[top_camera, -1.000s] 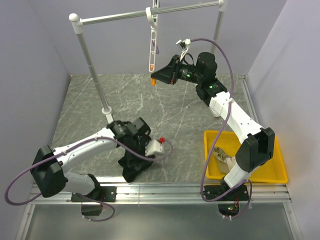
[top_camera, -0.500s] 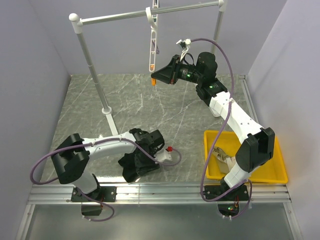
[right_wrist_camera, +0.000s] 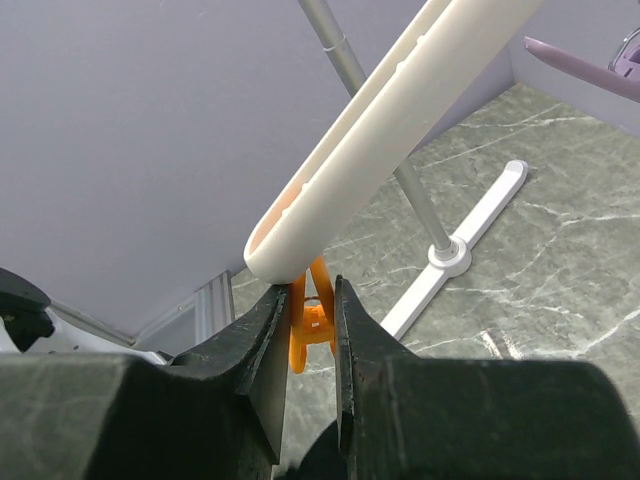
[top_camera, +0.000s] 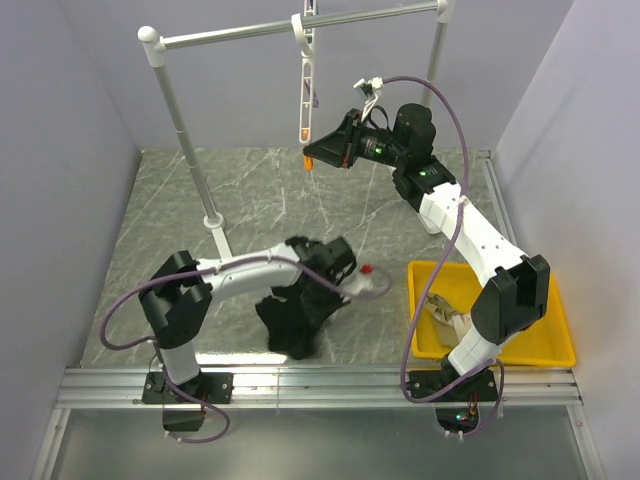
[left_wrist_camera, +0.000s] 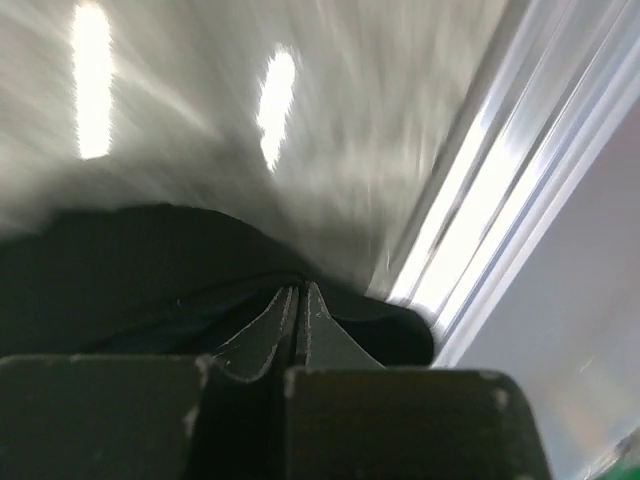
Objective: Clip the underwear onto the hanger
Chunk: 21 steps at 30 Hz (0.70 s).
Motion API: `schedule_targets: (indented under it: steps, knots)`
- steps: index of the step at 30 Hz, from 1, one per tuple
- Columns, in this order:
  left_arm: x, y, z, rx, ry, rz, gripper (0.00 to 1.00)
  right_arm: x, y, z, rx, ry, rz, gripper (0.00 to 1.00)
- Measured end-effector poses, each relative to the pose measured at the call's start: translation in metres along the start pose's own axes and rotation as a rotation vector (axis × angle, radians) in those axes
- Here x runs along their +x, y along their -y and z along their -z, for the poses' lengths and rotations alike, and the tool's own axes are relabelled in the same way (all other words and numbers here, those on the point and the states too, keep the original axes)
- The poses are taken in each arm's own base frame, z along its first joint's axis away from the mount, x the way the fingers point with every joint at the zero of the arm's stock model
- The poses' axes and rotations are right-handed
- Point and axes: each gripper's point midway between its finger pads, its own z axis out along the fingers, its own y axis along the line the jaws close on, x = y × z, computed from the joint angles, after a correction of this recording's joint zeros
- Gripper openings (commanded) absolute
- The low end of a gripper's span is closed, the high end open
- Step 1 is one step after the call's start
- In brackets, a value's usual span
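Note:
The black underwear [top_camera: 290, 325] is bunched on the marble floor near the front edge. My left gripper [top_camera: 308, 300] points down into it. In the left wrist view the gripper [left_wrist_camera: 298, 290] has its jaws pressed together with the dark fabric [left_wrist_camera: 120, 270] gathered around the tips. The white hanger [top_camera: 304, 95] hangs by its hook from the top rail, its lower end tilted toward my right gripper [top_camera: 314, 155]. In the right wrist view that gripper [right_wrist_camera: 311, 290] is shut on the orange clip [right_wrist_camera: 312, 320] under the hanger's end [right_wrist_camera: 390, 130].
The white rail frame [top_camera: 180, 120] stands at the back left, its foot [top_camera: 215, 222] on the floor. A yellow tray [top_camera: 555, 330] at the right holds a beige cloth [top_camera: 445, 310]. An aluminium rail [top_camera: 320, 385] runs along the near edge. Walls close in both sides.
My left arm swung to the right and its jaws closed on the underwear, which shifted right with it. The right arm and hanger have not moved.

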Motion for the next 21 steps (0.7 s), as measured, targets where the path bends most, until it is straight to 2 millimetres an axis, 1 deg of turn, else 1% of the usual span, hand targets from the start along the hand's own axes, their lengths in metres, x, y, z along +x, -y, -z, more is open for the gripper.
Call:
schedule_targets:
  steps: [2, 3, 4, 5, 6, 7, 8, 9, 12, 14, 17, 19, 21]
  knots:
    - [-0.042, -0.009, 0.016, 0.002, 0.104, 0.026, 0.00, 0.000, 0.000, 0.000, 0.000, 0.000, -0.001, 0.00]
    - [-0.066, -0.015, 0.025, 0.004, 0.170, 0.041, 0.02, 0.000, 0.000, 0.000, -0.001, -0.001, -0.001, 0.00]
    - [-0.085, -0.020, 0.034, 0.004, 0.225, 0.048, 0.10, 0.000, 0.000, 0.000, -0.001, -0.001, -0.003, 0.00]
    - [-0.098, -0.026, 0.040, 0.002, 0.261, 0.057, 0.32, 0.000, 0.000, 0.000, -0.001, -0.001, -0.003, 0.00]
    - [-0.112, -0.032, 0.046, -0.003, 0.300, 0.061, 0.40, 0.000, 0.000, 0.000, -0.001, 0.000, -0.002, 0.00]
    - [-0.118, -0.036, 0.049, -0.006, 0.320, 0.071, 0.47, 0.000, 0.000, 0.000, -0.001, -0.001, -0.002, 0.00]
    - [-0.121, -0.038, 0.049, -0.007, 0.328, 0.080, 0.62, 0.000, 0.000, 0.001, -0.001, -0.001, -0.002, 0.00]
    - [-0.120, -0.040, 0.048, -0.009, 0.326, 0.084, 0.63, 0.000, 0.000, 0.001, -0.001, -0.001, -0.002, 0.00]
    - [-0.104, -0.047, 0.041, -0.008, 0.293, 0.130, 0.65, -0.001, 0.001, 0.002, 0.000, 0.000, -0.002, 0.00]
    - [-0.085, -0.056, 0.038, -0.018, 0.265, 0.175, 0.64, -0.001, 0.001, 0.002, -0.001, -0.001, -0.002, 0.00]
    - [-0.058, -0.068, 0.046, -0.056, 0.251, 0.219, 0.63, -0.001, 0.001, 0.003, -0.003, -0.001, -0.006, 0.00]
    - [-0.051, -0.068, 0.057, -0.077, 0.265, 0.212, 0.63, -0.002, 0.001, 0.003, -0.005, 0.000, -0.012, 0.00]
    - [-0.056, -0.063, 0.066, -0.099, 0.293, 0.161, 0.63, -0.002, 0.000, 0.003, -0.007, 0.002, -0.018, 0.00]
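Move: The bare tabletop where the underwear is to go lies about 8 cm to the left hand's right, 5 cm ahead and 4 cm below. The underwear, pinched in that hand's shut fingers, trails bunched with its middle some 6 cm to its left and 1 cm back. The yellow bin's middle is roughly 37 cm to its right, about level with it. From the right hand, that bare spot is some 19 cm back, 9 cm right and 38 cm below. The underwear, still pinched by the left fingers, is swung quickly right, forward and up, about 9 cm right and 9 cm forward, towards the bin, the fingertips tilting some 15 degrees to the right. The fingers then open wide and let go, and the hand comes back left about 7 cm, dipping a little and rising again, turning slightly counter-clockwise. ##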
